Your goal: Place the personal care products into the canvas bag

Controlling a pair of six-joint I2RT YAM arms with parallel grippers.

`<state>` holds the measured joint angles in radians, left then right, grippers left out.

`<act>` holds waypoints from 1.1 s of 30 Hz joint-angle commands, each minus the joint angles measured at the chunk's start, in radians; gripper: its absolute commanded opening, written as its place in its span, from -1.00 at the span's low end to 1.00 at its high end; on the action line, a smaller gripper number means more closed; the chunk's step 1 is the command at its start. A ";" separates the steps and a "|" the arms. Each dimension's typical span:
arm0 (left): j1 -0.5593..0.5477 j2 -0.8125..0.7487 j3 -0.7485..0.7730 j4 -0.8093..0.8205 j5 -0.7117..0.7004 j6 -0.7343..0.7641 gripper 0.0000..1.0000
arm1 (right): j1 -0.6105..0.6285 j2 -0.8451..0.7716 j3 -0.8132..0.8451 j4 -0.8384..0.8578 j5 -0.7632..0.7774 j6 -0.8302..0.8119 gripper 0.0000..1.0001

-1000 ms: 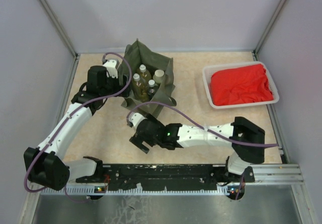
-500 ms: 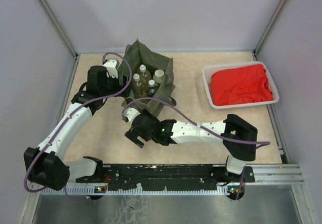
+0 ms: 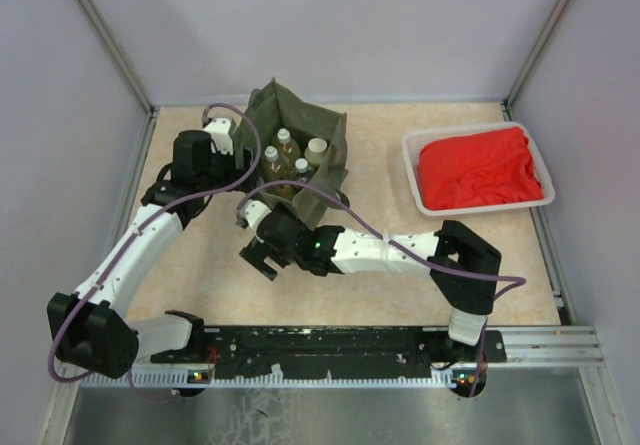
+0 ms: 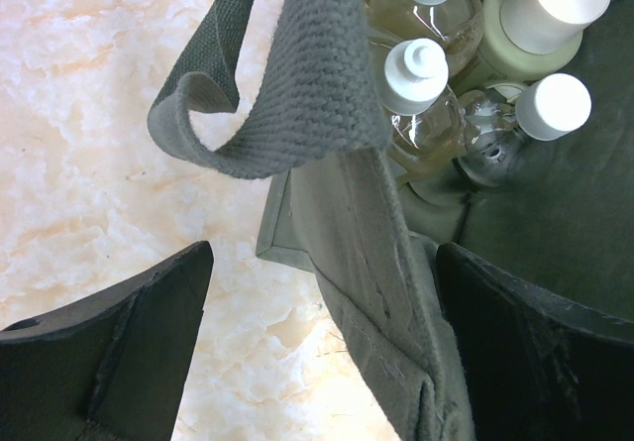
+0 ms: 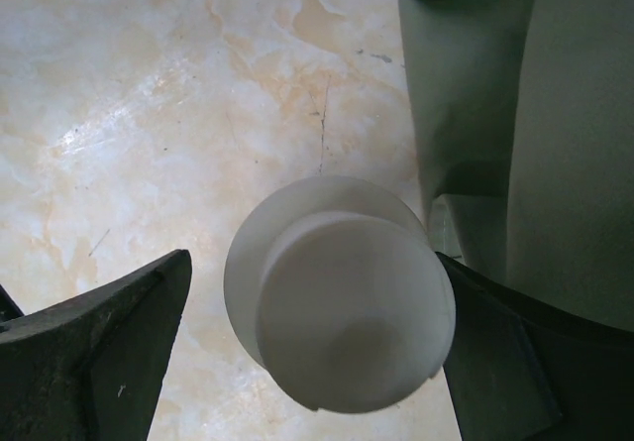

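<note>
The olive canvas bag [image 3: 325, 130] stands open at the table's back centre with several personal care products inside, among them a clear amber bottle [image 4: 421, 74], a pale beige one [image 4: 555, 5] and a silvery one [image 4: 540, 114]. My left gripper [image 4: 325, 253] is open and straddles the bag's near wall [image 4: 376, 263], one finger outside and one inside; in the top view the left gripper [image 3: 245, 165] is at the bag's left side. One white-capped bottle [image 5: 342, 307] stands on the table beside the bag [image 5: 515, 114], between the open jaws of my right gripper [image 5: 312, 258]. From above, the right gripper [image 3: 256, 253] hides it.
A white tray [image 3: 412, 150] holding a red cloth [image 3: 480, 170] sits at the back right. A bag handle [image 4: 287, 84] loops over the wall near my left fingers. Grey walls enclose the table on three sides.
My right arm has swung up and to the left, bringing its open gripper close to the bag's front left corner. The left arm and the bag have not moved.
</note>
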<state>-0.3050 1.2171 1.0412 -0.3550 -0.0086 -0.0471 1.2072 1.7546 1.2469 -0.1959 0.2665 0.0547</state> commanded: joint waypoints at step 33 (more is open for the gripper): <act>0.001 0.021 -0.003 -0.026 -0.011 0.018 1.00 | -0.030 -0.469 -0.020 -0.298 -0.034 0.145 -1.00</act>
<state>-0.3050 1.2179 1.0412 -0.3561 -0.0090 -0.0475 1.1816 1.4860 1.1397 -0.4473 0.2169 0.1390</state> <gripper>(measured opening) 0.998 0.689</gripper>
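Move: The white bottle stands between the right hand's open fingers, its middle about 1 cm ahead, 1 cm left and some 4 cm below the hand point. The canvas bag's middle lies roughly 19 cm ahead and 2 cm right of that hand, at about its height; inside, the amber bottle is 17 cm ahead, the clear bottle 16 cm ahead and 5 cm right. From the left hand, the white bottle is about 19 cm back, 6 cm right and 14 cm below. The right hand eases about 1 cm forward and 1 cm down around the white bottle, and its fingers close from wide open to about two thirds, pinching it by the upper part, where they pause briefly. Then, keeping that grip, it draws the bottle quickly off to the right by some 8 cm and back 4 cm, away from the bag's near side, climbing about 4 cm mostly at the end while the fingers tip slightly downward. ##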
